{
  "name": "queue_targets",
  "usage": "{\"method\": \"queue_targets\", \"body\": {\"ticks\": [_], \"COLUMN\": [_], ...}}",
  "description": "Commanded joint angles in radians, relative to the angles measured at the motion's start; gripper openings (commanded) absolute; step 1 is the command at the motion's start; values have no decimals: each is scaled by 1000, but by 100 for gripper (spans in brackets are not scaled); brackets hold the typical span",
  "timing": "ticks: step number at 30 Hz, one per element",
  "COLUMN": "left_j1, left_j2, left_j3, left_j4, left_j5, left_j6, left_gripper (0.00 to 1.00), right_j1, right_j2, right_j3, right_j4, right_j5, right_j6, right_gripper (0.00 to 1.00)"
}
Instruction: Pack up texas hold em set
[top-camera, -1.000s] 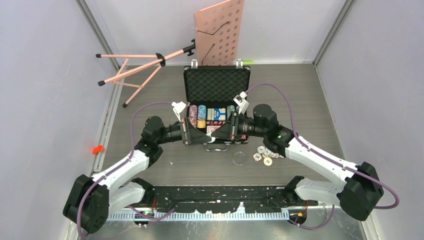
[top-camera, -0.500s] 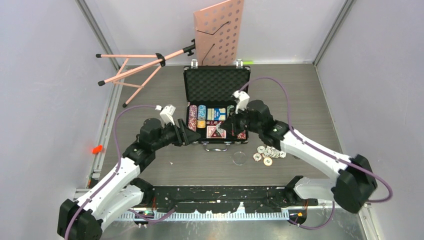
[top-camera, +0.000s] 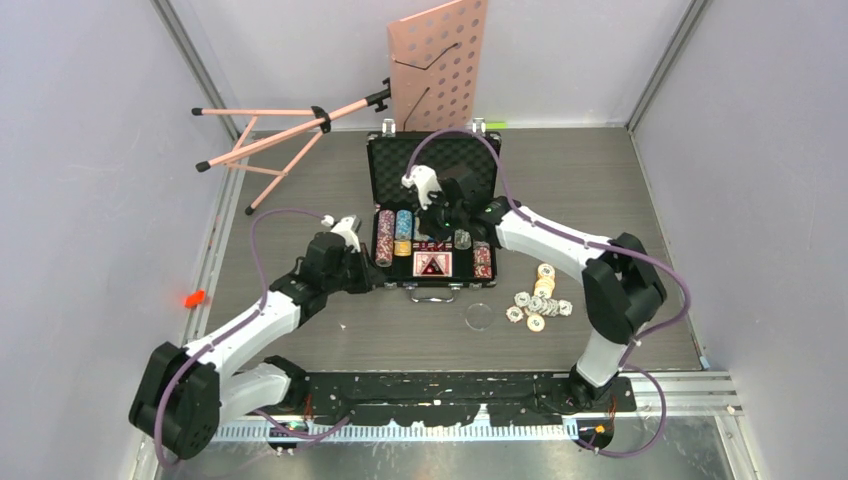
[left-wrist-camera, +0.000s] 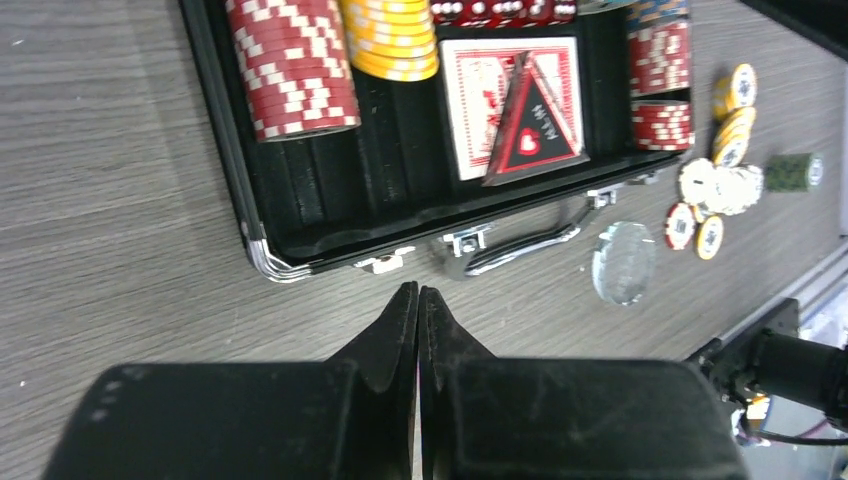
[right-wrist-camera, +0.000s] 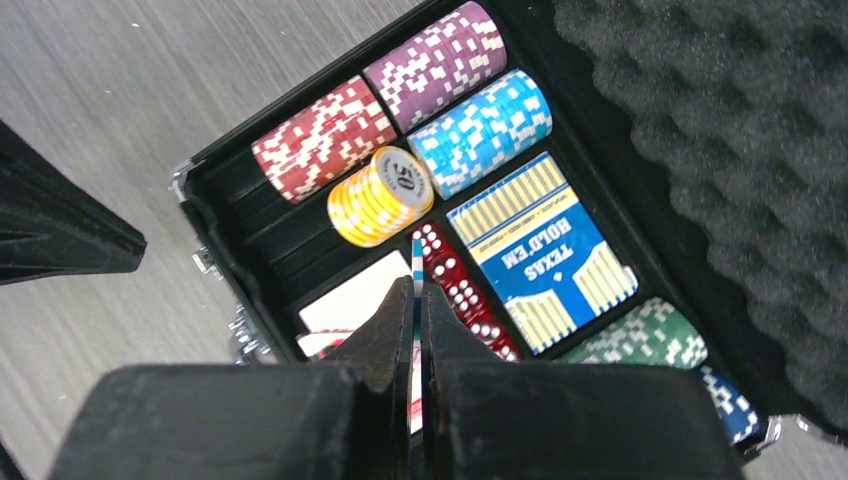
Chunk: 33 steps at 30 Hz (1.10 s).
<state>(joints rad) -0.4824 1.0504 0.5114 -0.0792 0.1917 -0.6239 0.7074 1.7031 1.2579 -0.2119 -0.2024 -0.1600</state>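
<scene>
The black briefcase (top-camera: 372, 205) lies open, with its foam lid (top-camera: 432, 172) propped up at the back. Rows of poker chips (right-wrist-camera: 325, 140), a blue card deck (right-wrist-camera: 540, 255) and red dice (right-wrist-camera: 462, 295) fill its tray. My right gripper (right-wrist-camera: 417, 300) hovers over the dice, shut on a thin blue-and-white chip (right-wrist-camera: 416, 262) held edge-on. My left gripper (left-wrist-camera: 417, 292) is shut and empty over the table, just off the case's front left corner (left-wrist-camera: 262, 255). A black-and-red triangle (left-wrist-camera: 530, 125) rests on a red-backed deck (left-wrist-camera: 470, 95).
Loose chips (top-camera: 535, 303) and a clear disc (top-camera: 480, 317) lie on the table right of the case handle (left-wrist-camera: 520, 245), with a green chip roll (left-wrist-camera: 793, 171) nearby. The pink music stand (top-camera: 437, 65) leans behind the case, its tripod (top-camera: 270, 140) at back left.
My right arm swung from the case's front edge to over the tray's middle. My left gripper drew back to the left off the case and shut.
</scene>
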Motion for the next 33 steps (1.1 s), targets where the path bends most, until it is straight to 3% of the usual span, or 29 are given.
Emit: {"method": "queue_targets", "body": {"ticks": [1,15,33], "left_j1": [2,2,-12], "left_j2": [56,204,321], "left_j3": [42,83,119], "left_j4": [65,174,219], "left_j5": [-31,13,-10], "left_j6": [35,16,13], "left_gripper": [0,0,0], "right_j1": [1,3,3], "right_j2": [67,188,293], "right_j3": [88,141,186], "right_j4": [10,84,155], "right_j5": [-28,-109,-91], "right_j6": [-125,-177,-202], "right_gripper": [0,0,1]}}
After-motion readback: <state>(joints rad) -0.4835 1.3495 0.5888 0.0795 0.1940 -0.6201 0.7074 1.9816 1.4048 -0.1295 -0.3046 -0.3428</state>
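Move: From the right hand, holding a blue-edged chip, the blue chip row lies some 7 cm ahead, 7 cm left and 8 cm below; the yellow chips sit about 2 cm ahead, 7 cm left, and the dice 2 cm straight ahead. From the empty left hand, the yellow chips are roughly 10 cm ahead, 5 cm right and 4 cm lower, with the red chips about 9 cm ahead, 1 cm right. Right, still pinching the chip, sinks 6 cm left-forward towards the blue row; shut left eases forward and down. ##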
